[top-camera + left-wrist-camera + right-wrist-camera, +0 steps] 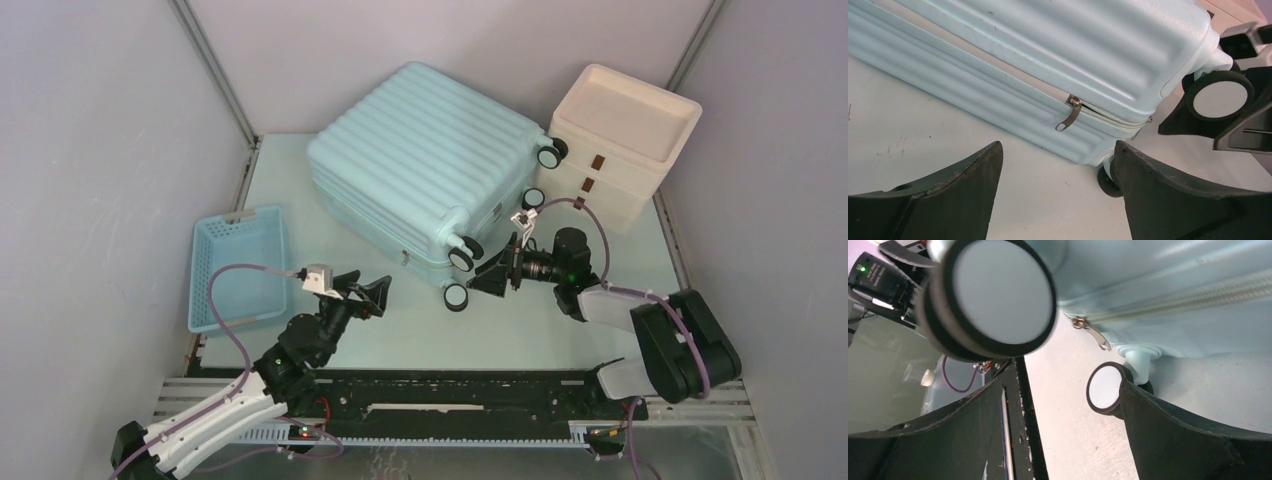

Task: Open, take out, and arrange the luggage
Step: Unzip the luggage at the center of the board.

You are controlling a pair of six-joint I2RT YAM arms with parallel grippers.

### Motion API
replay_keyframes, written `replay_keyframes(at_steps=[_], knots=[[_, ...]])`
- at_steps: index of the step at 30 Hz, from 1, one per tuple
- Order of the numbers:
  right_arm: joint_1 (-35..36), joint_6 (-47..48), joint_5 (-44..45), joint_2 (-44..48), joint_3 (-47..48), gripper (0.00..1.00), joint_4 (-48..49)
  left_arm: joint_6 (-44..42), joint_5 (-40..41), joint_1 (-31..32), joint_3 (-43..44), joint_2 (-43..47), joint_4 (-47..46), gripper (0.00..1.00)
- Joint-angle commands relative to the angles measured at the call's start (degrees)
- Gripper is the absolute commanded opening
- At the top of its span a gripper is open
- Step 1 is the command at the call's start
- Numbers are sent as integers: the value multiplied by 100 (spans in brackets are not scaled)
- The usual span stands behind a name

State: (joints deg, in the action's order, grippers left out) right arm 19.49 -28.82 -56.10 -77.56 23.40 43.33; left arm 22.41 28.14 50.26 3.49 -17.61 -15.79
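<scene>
The luggage (425, 165), a pale mint-blue ribbed hard-shell suitcase, lies flat and shut on the table with its wheels toward the right front. My left gripper (372, 292) stands open a short way from its front edge, facing the zip. In the left wrist view a metal zip pull (1070, 114) hangs on the luggage (1048, 45) above my open left gripper (1058, 150). My right gripper (497, 270) is open beside the wheels. In the right wrist view my right gripper (1063, 385) holds nothing; a wheel (993, 295) looms close, a second wheel (1105, 387) sits by one finger, and another zip pull (1091, 332) hangs nearby.
A small blue slatted basket (238, 268) stands at the left of the table. A cream-white box (620, 140) with brown tabs stands at the back right, close against the suitcase's wheels. Grey walls close in on three sides.
</scene>
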Motion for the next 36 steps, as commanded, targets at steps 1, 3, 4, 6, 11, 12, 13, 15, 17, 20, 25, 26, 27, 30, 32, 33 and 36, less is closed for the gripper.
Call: replay_keyframes(at_steps=[1, 3, 4, 6, 11, 12, 13, 15, 17, 20, 25, 26, 27, 30, 32, 33, 36], knots=[[-103, -618, -97, -653, -63, 96, 1061, -89, 187, 28, -130, 47, -334, 87], [-161, -1045, -156, -972, -63, 93, 1553, -59, 198, 33, -154, 58, -363, 87], [-179, -1276, -199, -1145, -56, 91, 1850, -54, 215, 29, -165, 51, -370, 87], [-173, -1554, -306, -1408, -23, 88, 2277, -46, 227, 31, -156, 20, -376, 87], [11, -1807, -328, -1725, 136, 83, 2630, -45, 227, 28, -107, -114, -376, 87], [29, -1904, -320, -1807, 171, 82, 2735, -45, 235, 28, -97, -146, -373, 87], [45, -2035, -299, -1889, 208, 80, 2861, -45, 236, 32, -86, -173, -375, 87], [49, -2263, -248, -2079, 257, 77, 3211, -50, 236, 29, -77, -205, -376, 87], [62, -2347, -202, -2244, 305, 76, 3335, -52, 249, 32, -76, -216, -380, 87], [103, -2415, -177, -2514, 401, 74, 3589, -35, 260, 28, -77, -209, -359, 87], [170, -2493, -124, -2836, 637, 73, 3860, -31, 269, 28, -86, -150, -305, 87], [181, -2520, -126, -2876, 670, 72, 3930, -27, 275, 28, -85, -131, -288, 87], [216, -2549, -129, -2919, 694, 72, 4001, -27, 279, 30, -89, -118, -268, 87], [296, -2606, -169, -3026, 743, 72, 4115, -31, 297, 30, -85, -86, -225, 87], [321, -2616, -208, -3074, 760, 71, 4127, -34, 304, 28, -85, -88, -207, 87], [338, -2620, -245, -3092, 775, 69, 4143, -35, 305, 30, -85, -92, -199, 87], [406, -2600, -354, -3073, 797, 65, 4167, -29, 306, 28, -78, -99, -196, 87]])
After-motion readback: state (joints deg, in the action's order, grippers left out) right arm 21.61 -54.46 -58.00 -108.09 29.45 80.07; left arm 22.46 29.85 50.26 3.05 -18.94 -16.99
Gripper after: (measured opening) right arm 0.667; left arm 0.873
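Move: Just beyond the right fingertips, about 6 cm to their left and 2 cm farther out, the luggage's corner zipper pull hangs slightly below them. The upper wheel sits about 3 cm left, 1 cm back and 4 cm above this hand; the lower wheel some 6 cm left, level in reach, 7 cm below. The front zipper pull is about 15 cm left and 5 cm ahead. From the left hand the corner pull lies roughly 7 cm ahead, 14 cm right, slightly lower. Dipping about 3 cm first, the right hand then slides left and forward, roughly 3 cm each way, in under the upper wheel towards the corner zipper pull. Its fingertips tilt up some 10 degrees while the hand rolls so its forward side drops, and the fingers narrow from wide open to about two thirds, around the pull's hanging tab without visibly gripping it. ##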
